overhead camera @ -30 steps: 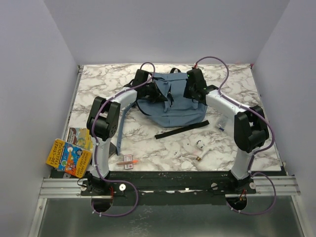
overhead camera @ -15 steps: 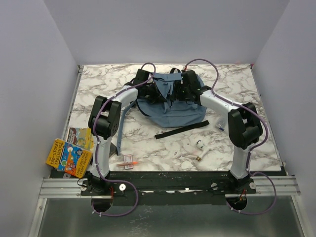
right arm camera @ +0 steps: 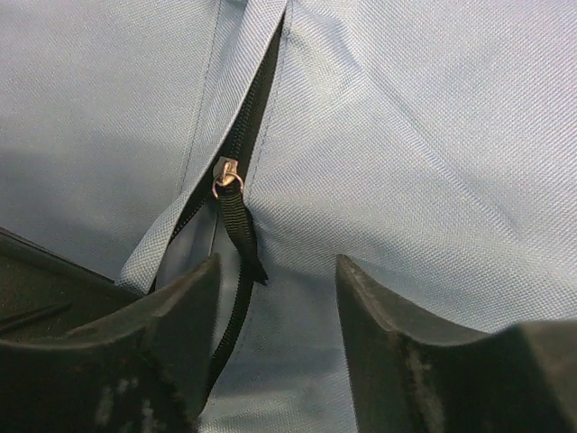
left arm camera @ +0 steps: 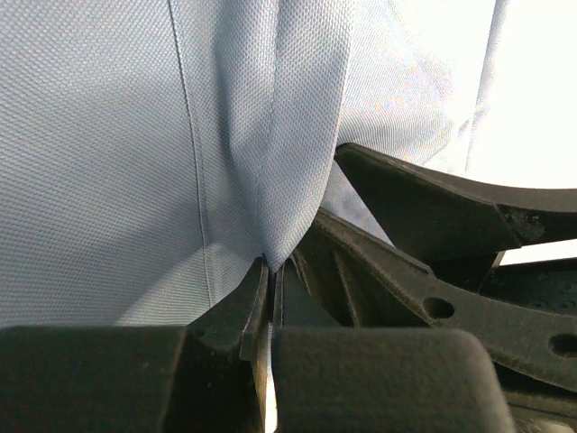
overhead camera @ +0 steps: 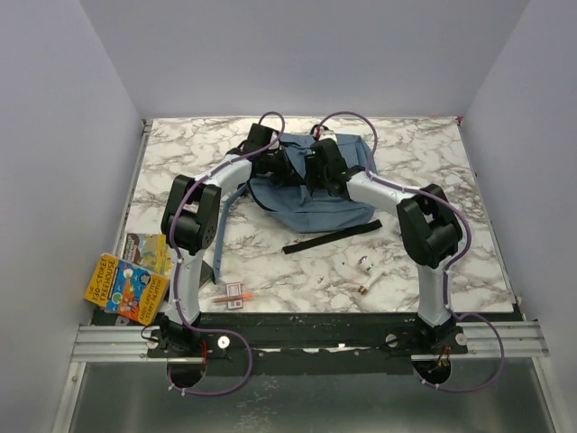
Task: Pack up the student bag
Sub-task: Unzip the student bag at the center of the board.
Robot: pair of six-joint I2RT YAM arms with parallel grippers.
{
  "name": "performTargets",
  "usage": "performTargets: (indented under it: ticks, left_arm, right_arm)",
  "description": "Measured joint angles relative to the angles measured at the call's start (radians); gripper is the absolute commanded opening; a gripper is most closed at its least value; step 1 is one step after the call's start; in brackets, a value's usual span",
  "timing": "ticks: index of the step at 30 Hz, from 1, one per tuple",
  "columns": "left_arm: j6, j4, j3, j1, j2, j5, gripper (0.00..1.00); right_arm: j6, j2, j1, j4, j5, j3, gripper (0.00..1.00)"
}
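The student bag (overhead camera: 311, 203), dusty blue, lies at the back middle of the marble table. My left gripper (overhead camera: 287, 165) is shut on a pinched fold of the bag's fabric (left arm camera: 288, 180); its jaws meet on the cloth (left arm camera: 269, 267). My right gripper (overhead camera: 317, 173) is open over the bag, right beside the left one. In the right wrist view its jaws stand apart (right arm camera: 278, 271) just below the zip slider (right arm camera: 225, 173) and its black pull tab (right arm camera: 242, 230), not touching them.
A black webbing strap (overhead camera: 332, 237) lies in front of the bag. Small white items (overhead camera: 362, 267) lie at front right. A red pencil and small card (overhead camera: 233, 293) lie near the front edge. Colourful books (overhead camera: 131, 278) overhang the table's left front corner.
My right arm has swung left across the bag, bringing its gripper from the bag's right side to the middle next to the left gripper. The left gripper has held still.
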Motion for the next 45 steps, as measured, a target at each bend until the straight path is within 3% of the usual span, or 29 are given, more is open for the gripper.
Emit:
performTargets:
  ticks: [1, 4, 7, 12, 17, 24, 30, 38, 45]
  left_arm:
    - [0.000, 0.000, 0.000, 0.000, 0.000, 0.001, 0.00]
    - [0.000, 0.000, 0.000, 0.000, 0.000, 0.004, 0.00]
    - [-0.001, -0.001, 0.005, 0.000, 0.000, 0.010, 0.00]
    - [-0.001, -0.001, 0.011, 0.000, 0.000, 0.020, 0.00]
    - [-0.001, -0.001, 0.013, 0.000, 0.000, 0.026, 0.00]
    - [-0.001, -0.005, 0.021, 0.002, 0.000, 0.032, 0.00]
    - [0.000, -0.006, 0.021, 0.002, 0.000, 0.036, 0.00]
    - [0.009, -0.006, 0.021, 0.003, 0.000, 0.036, 0.00]
    - [0.027, -0.010, 0.020, 0.007, 0.000, 0.035, 0.00]
  right_arm:
    - [-0.002, -0.002, 0.001, 0.010, -0.001, -0.007, 0.37]
    - [-0.008, -0.002, 0.000, 0.021, -0.002, -0.011, 0.26]
    - [-0.010, -0.001, 0.000, 0.039, -0.005, -0.010, 0.28]
    - [-0.009, 0.012, 0.000, 0.063, -0.031, 0.001, 0.43]
    - [-0.009, 0.014, 0.000, 0.111, -0.082, -0.006, 0.43]
    - [-0.008, 0.027, -0.003, 0.173, -0.098, -0.018, 0.26]
    - [-0.014, 0.045, -0.003, 0.189, -0.084, -0.018, 0.01]
    - [0.030, 0.045, -0.018, 0.161, -0.089, 0.001, 0.01]
    - [0.162, 0.039, -0.099, 0.080, -0.215, 0.066, 0.01]
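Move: The right gripper goes for the zipper pull, about 2 cm ahead of it, 2 cm to its left and a centimetre below. The bag fold pinched by the left gripper is some 4 cm left of the right hand and level with it in reach; the loose black strap lies about 12 cm back, 2 cm to the right and 7 cm lower. From the left hand the pull is roughly 2 cm ahead, 2 cm right and slightly below. Bring the right gripper, half open, left and forward about 3 cm to the zipper pull, then shut the fingers fully and pinch its black tab. With the tab held, draw it forward, right and up some 3 cm, rolling the wrist about 15 degrees so its left side rises. Keep the bag fold pinched in the left gripper, lifting it about a centimetre. ##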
